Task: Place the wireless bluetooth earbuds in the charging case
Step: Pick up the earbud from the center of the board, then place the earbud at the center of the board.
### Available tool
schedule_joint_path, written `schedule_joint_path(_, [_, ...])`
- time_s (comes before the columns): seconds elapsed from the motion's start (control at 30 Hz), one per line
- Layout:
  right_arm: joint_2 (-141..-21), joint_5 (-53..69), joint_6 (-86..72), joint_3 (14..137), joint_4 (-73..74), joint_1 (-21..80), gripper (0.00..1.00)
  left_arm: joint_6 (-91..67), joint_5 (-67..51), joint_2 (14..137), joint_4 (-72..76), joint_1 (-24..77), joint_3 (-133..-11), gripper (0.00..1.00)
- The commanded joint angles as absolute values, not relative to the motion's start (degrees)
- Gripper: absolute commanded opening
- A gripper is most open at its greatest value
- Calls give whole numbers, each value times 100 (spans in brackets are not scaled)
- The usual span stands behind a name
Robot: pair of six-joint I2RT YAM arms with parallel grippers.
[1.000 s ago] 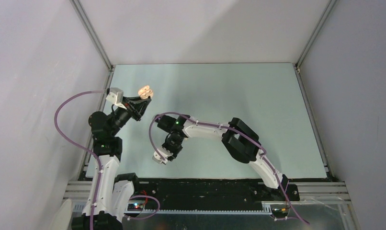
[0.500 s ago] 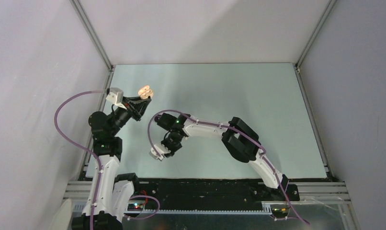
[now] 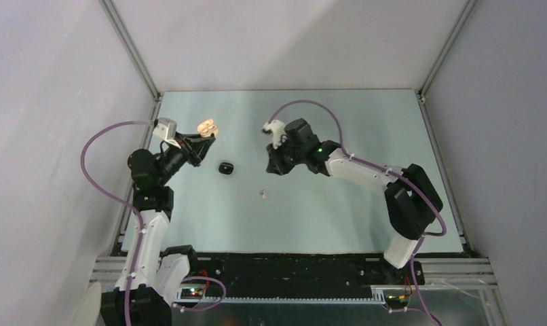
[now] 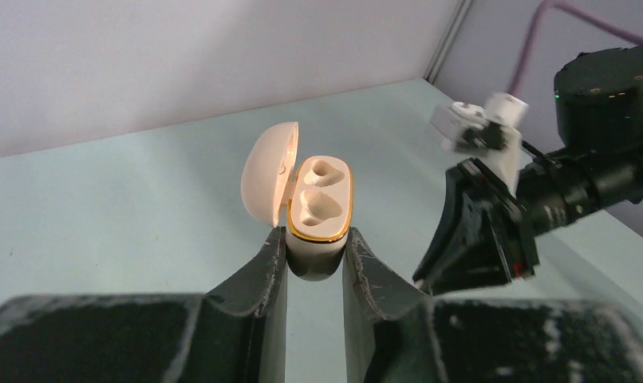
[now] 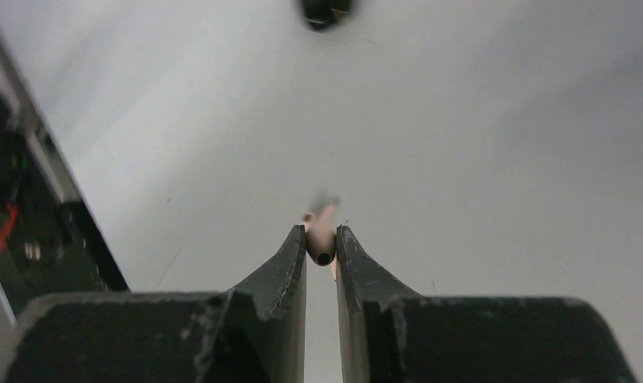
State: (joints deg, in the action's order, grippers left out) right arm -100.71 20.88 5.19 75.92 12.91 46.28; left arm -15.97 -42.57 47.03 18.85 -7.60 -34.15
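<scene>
The charging case (image 4: 320,203) is cream with a gold rim. Its lid stands open to the left and both sockets are bare. My left gripper (image 4: 316,239) is shut on its lower body and holds it above the table's back left (image 3: 207,127). My right gripper (image 5: 321,233) is shut on a small beige earbud (image 5: 321,246) with a dark tip, pinched at the fingertips. In the top view this gripper (image 3: 272,166) hangs over the middle of the table, right of the case. A small black object lies on the table between the two grippers, ahead of my right fingers.
A tiny pale speck (image 3: 262,193) lies on the table below my right gripper, too small to identify. The pale green table (image 3: 366,122) has metal rails along its left and right sides. The black base rail (image 3: 291,268) runs along the near edge.
My right arm has swung from the near left of the table to the middle back. The black object and pale speck it covered now show. The left arm still holds the open case.
</scene>
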Motion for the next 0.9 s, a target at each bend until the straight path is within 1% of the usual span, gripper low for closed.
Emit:
schedule_joint_path(0.0, [-10189,1263,-2153,7014,1125,4191,2,-1468,-4333,4876,2022,-762,-3810,0])
schedule_joint_path(0.07, [-10381,807,-2549,7005,1258,4010,1,-1423,-4310,4980,1988,-731,-3865,0])
schedule_joint_path(0.13, [-10605,622,-2878,7020,1443,3870,2,-1382,-4275,5080,1973,-703,-3920,0])
schedule_joint_path(0.33, [-11005,169,-3433,7049,1745,3859,9,-1337,-4266,5332,1972,-627,-4019,0])
schedule_joint_path(0.4, [-11067,67,-3569,7049,1766,3906,14,-1328,-4273,5361,1977,-610,-4023,0])
schedule_joint_path(0.47, [-11142,50,-3677,7055,1768,3919,21,-1320,-4271,5391,1971,-600,-4027,0])
schedule_joint_path(0.5, [-11177,65,-3723,7052,1756,3911,29,-1312,-4267,5406,1970,-592,-4031,0])
schedule_joint_path(0.53, [-11192,161,-3742,7050,1744,3893,33,-1311,-4265,5412,1971,-590,-4033,0])
schedule_joint_path(0.57, [-11209,217,-3768,7054,1724,3828,39,-1310,-4268,5413,1970,-583,-4029,0])
schedule_joint_path(0.6, [-11203,364,-3765,7076,1732,3786,42,-1314,-4261,5405,1976,-577,-4033,0])
schedule_joint_path(0.63, [-11172,450,-3699,7098,1771,3671,47,-1316,-4251,5396,1972,-568,-4038,0])
schedule_joint_path(0.67, [-11101,649,-3625,7142,1786,3539,50,-1318,-4244,5377,1965,-565,-4037,0])
schedule_joint_path(0.7, [-11061,799,-3376,7162,1802,3466,55,-1322,-4245,5360,1963,-550,-4040,0])
schedule_joint_path(0.77, [-10905,1365,-2890,7261,1863,3233,61,-1312,-4264,5319,1927,-539,-4039,0])
schedule_joint_path(0.83, [-10714,2070,-2301,7317,1794,2991,61,-1269,-4287,5261,1883,-528,-4039,0])
schedule_joint_path(0.87, [-10626,2649,-2021,7380,1776,2881,60,-1242,-4288,5222,1831,-523,-4049,0])
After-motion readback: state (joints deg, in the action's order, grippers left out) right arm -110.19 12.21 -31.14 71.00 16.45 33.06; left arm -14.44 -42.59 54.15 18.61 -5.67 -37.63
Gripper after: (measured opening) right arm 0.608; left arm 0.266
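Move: Below and to the right of the right hand, which still holds an earbud, is the bare patch of board it is taken to: about 4 cm ahead, 8 cm right and 13 cm down. The other earbud lies almost straight below the hand, some 1 cm back and 1 cm right, 14 cm down; the black case is roughly 9 cm ahead and 11 cm left, 13 cm down. From the left hand the patch lies about 2 cm ahead, 19 cm right and 28 cm down. Swinging down some 12 cm, about 8 cm right and a little forward, the right hand brings its earbud to the open board, turning roughly 45 degrees clockwise as the fingers tip steeper. There it pauses, opens wide to let go, and starts easing off to the right. The left hand keeps hold of the pale case and shifts about 2 cm forward. ##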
